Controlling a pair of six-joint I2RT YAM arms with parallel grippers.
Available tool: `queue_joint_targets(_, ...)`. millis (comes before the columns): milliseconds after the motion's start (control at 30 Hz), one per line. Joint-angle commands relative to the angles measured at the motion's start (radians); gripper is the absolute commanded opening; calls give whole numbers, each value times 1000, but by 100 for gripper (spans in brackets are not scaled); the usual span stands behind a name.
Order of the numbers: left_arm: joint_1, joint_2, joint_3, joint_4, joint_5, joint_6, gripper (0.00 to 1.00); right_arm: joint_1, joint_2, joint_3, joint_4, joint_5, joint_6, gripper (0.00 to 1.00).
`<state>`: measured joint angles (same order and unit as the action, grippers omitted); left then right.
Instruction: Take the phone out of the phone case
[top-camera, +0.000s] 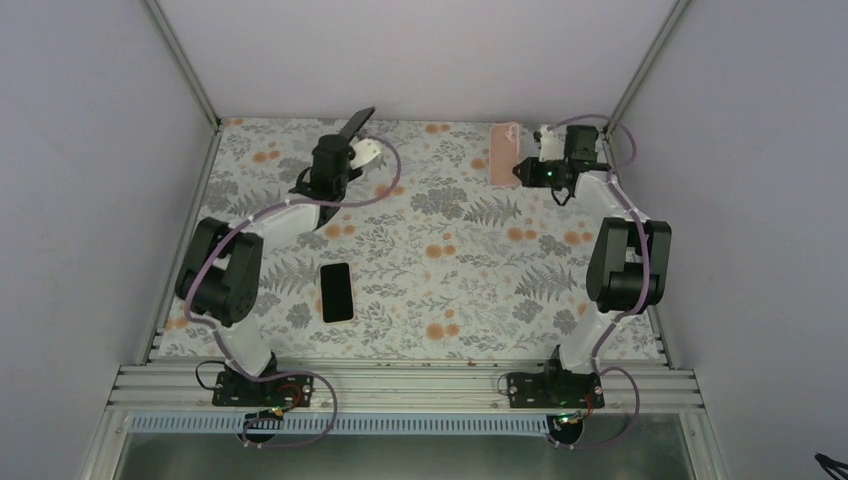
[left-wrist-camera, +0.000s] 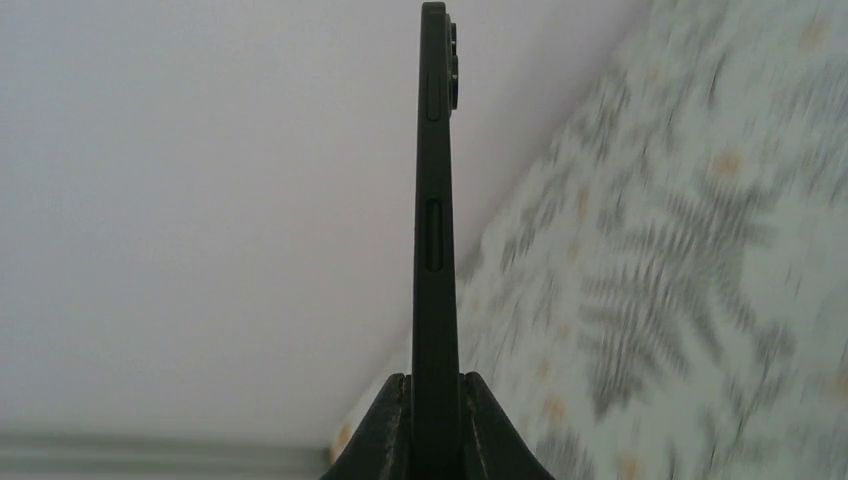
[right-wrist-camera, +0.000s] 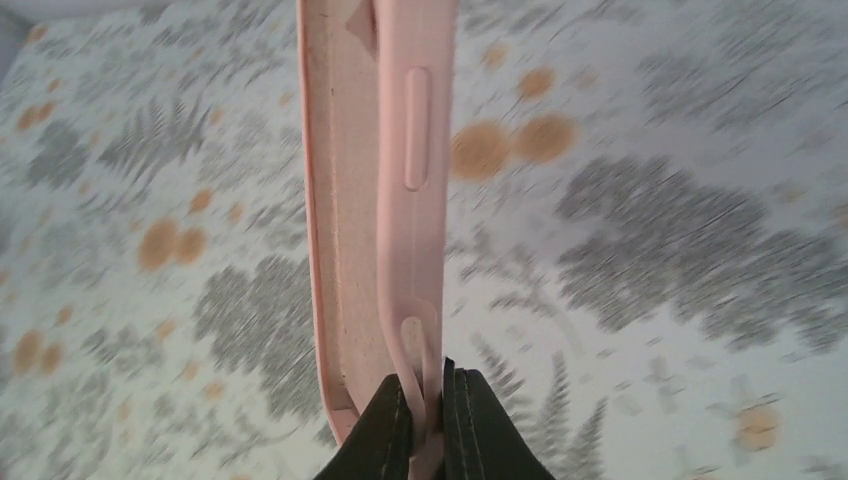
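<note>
A black phone (top-camera: 337, 291) lies flat on the floral table (top-camera: 450, 250), screen up, near the left arm's base. My left gripper (left-wrist-camera: 436, 385) is shut on the bottom edge of a black phone case (left-wrist-camera: 434, 200), seen edge-on and held up near the back wall (top-camera: 355, 125). Whether a phone sits inside it I cannot tell. An empty pink phone case (right-wrist-camera: 350, 200), its inside bare, hangs above the cloth at the back right (top-camera: 504, 152). My right gripper (right-wrist-camera: 428, 390) is shut on that case's side wall.
Grey walls enclose the table on the left, back and right, with metal posts in the back corners. An aluminium rail (top-camera: 400, 385) carrying both arm bases runs along the near edge.
</note>
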<state>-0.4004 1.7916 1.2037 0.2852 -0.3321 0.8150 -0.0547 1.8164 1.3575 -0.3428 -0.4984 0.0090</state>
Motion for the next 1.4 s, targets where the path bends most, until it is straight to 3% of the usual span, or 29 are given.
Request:
queue_joint_targets(0, 28, -183, -186, 144, -242, 201, 10, -4, 12, -39, -148, -239, -49, 3)
queue_joint_targets(233, 47, -539, -579, 219, -376, 343, 10, 38, 54, -143, -340, -388, -245, 3)
queue_joint_targets(433, 54, -707, -856, 229, -401, 377, 11, 82, 44, -200, -318, -370, -251, 3)
queue_joint_targets(633, 59, -635, -966, 292, -413, 354, 14, 113, 69, -187, -333, -324, -263, 3)
queue_joint_targets(933, 60, -420, -952, 351, -450, 330, 16, 116, 89, -136, -378, -274, -289, 3)
queue_joint_targets(1100, 61, -362, -973, 397, -451, 348, 42, 116, 109, -117, -408, -249, -303, 3)
queue_joint_targets(1167, 59, -356, -981, 397, -447, 355, 56, 116, 117, -109, -422, -230, -306, 11)
queue_joint_targets(1267, 57, -367, -989, 379, -444, 355, 69, 110, 116, -102, -424, -203, -297, 42)
queue_joint_targets(1367, 48, -421, -969, 263, -408, 309, 80, 107, 92, -91, -418, -161, -286, 63)
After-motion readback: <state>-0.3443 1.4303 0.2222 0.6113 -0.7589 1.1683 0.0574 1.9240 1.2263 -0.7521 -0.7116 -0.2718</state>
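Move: The left hand holds the bare phone; its set-down spot on the bare left part of the table is about 16 cm back, 16 cm left and 20 cm below. The second phone lies some 33 cm back of that hand, 3 cm left and 21 cm below. The right hand holds the empty case; its table spot is roughly 13 cm back, 13 cm left and 14 cm below. Bring the left gripper back and left, nearly level at first, then about 15 cm straight down in front and to the left of the second phone, rolling its left side up some 35 degrees, and open wide to let go of the phone. Meanwhile draw the right gripper back, down and left, tipping it down and turning it counter-clockwise, hold it low, then open about halfway to free the case edge. ##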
